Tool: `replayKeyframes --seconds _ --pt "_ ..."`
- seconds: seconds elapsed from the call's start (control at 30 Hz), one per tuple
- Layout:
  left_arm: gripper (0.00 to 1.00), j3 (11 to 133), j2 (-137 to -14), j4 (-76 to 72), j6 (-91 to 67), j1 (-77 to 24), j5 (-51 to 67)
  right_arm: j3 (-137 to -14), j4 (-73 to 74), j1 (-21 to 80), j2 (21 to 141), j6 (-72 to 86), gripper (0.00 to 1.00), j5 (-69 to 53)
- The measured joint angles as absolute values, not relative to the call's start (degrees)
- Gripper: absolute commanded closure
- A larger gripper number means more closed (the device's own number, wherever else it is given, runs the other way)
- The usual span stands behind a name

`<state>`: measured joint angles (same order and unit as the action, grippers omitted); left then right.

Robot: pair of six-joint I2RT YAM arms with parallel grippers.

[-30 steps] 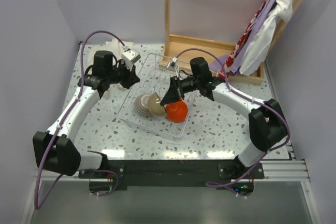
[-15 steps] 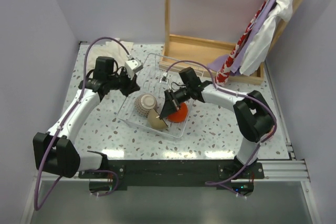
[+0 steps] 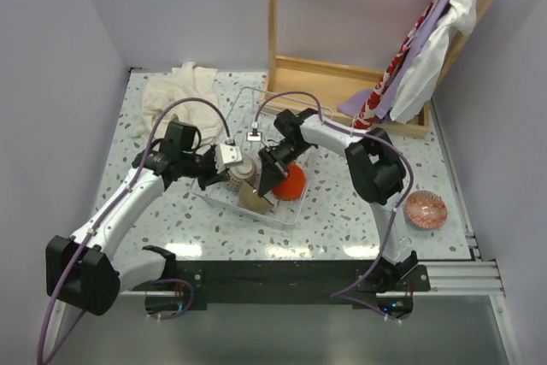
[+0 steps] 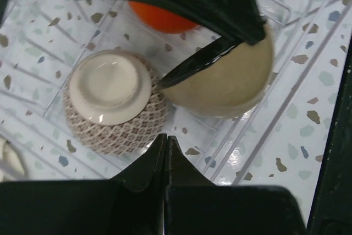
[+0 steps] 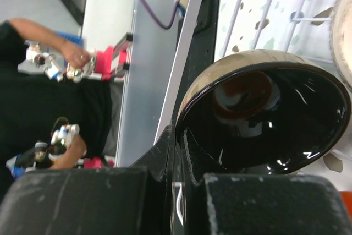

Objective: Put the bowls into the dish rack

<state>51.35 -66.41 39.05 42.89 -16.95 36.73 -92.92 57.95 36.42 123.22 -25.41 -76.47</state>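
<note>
The clear dish rack (image 3: 286,215) lies mid-table. Inside it a patterned bowl (image 3: 240,172) (image 4: 110,100) sits upside down beside a glossy orange bowl (image 3: 291,182) (image 4: 162,17). My right gripper (image 3: 267,184) (image 5: 181,136) is shut on the rim of a tan bowl with a dark brown inside (image 3: 253,197) (image 5: 269,119) (image 4: 225,78), holding it tilted on edge over the rack's near side. My left gripper (image 3: 220,175) (image 4: 166,138) is shut and empty, its tips just short of the patterned bowl. A reddish-orange bowl (image 3: 426,208) rests on the table at the right.
A crumpled white cloth (image 3: 179,87) lies at the back left. A wooden frame (image 3: 342,83) stands behind the rack, with cloths (image 3: 419,49) hanging at the back right. The rack's bars (image 4: 286,97) run under both grippers.
My left arm swung from the back left to the rack, beside the patterned bowl. My right gripper carried the tan bowl toward the rack's near side; its forearm no longer hides the bowl at the right.
</note>
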Motion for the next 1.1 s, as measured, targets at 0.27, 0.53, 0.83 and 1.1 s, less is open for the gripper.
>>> replayKeyframes --seconds 0.27,0.53,0.83,1.1 --pt "1.00 48.8 -66.2 38.2 45.0 -27.2 37.1 -97.7 73.5 36.0 127.5 -48.3 1.00 -78.9" --pt "1.00 48.1 -66.5 36.6 43.1 -28.7 37.9 -90.5 67.6 36.0 122.1 -39.3 1.00 -74.6" --pt "1.00 48.1 -66.6 36.4 41.0 -29.6 39.0 -86.7 52.2 36.5 115.6 -21.4 1.00 -65.7" --pt "1.00 45.8 -66.5 36.1 39.9 -30.7 39.7 -86.1 48.6 36.8 115.1 -15.4 1.00 -64.0"
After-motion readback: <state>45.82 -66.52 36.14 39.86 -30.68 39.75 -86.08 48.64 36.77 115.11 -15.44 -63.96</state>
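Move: The beige bowl, black inside and held by its rim in the right fingers, has its middle about 3 cm ahead of that hand, 5 cm to its left and 3 cm below. From the left hand it lies roughly 9 cm to the right, 4 cm back and 5 cm below. Counted from the left hand, the upturned patterned bowl is some 4 cm ahead and 5 cm right, the orange bowl level ahead and 20 cm right, both about 7 cm below. The beige bowl stays pinched by its rim over the near side of the rack while the left hand, fingers still shut, swings back and to the right about 8 cm towards its outer side, quick at first, then creeping and sinking 2–3 cm. The right hand draws about 2 cm right and back, then returns mostly forward, its wrist rolling left side up and then some 15 degrees the other way. ##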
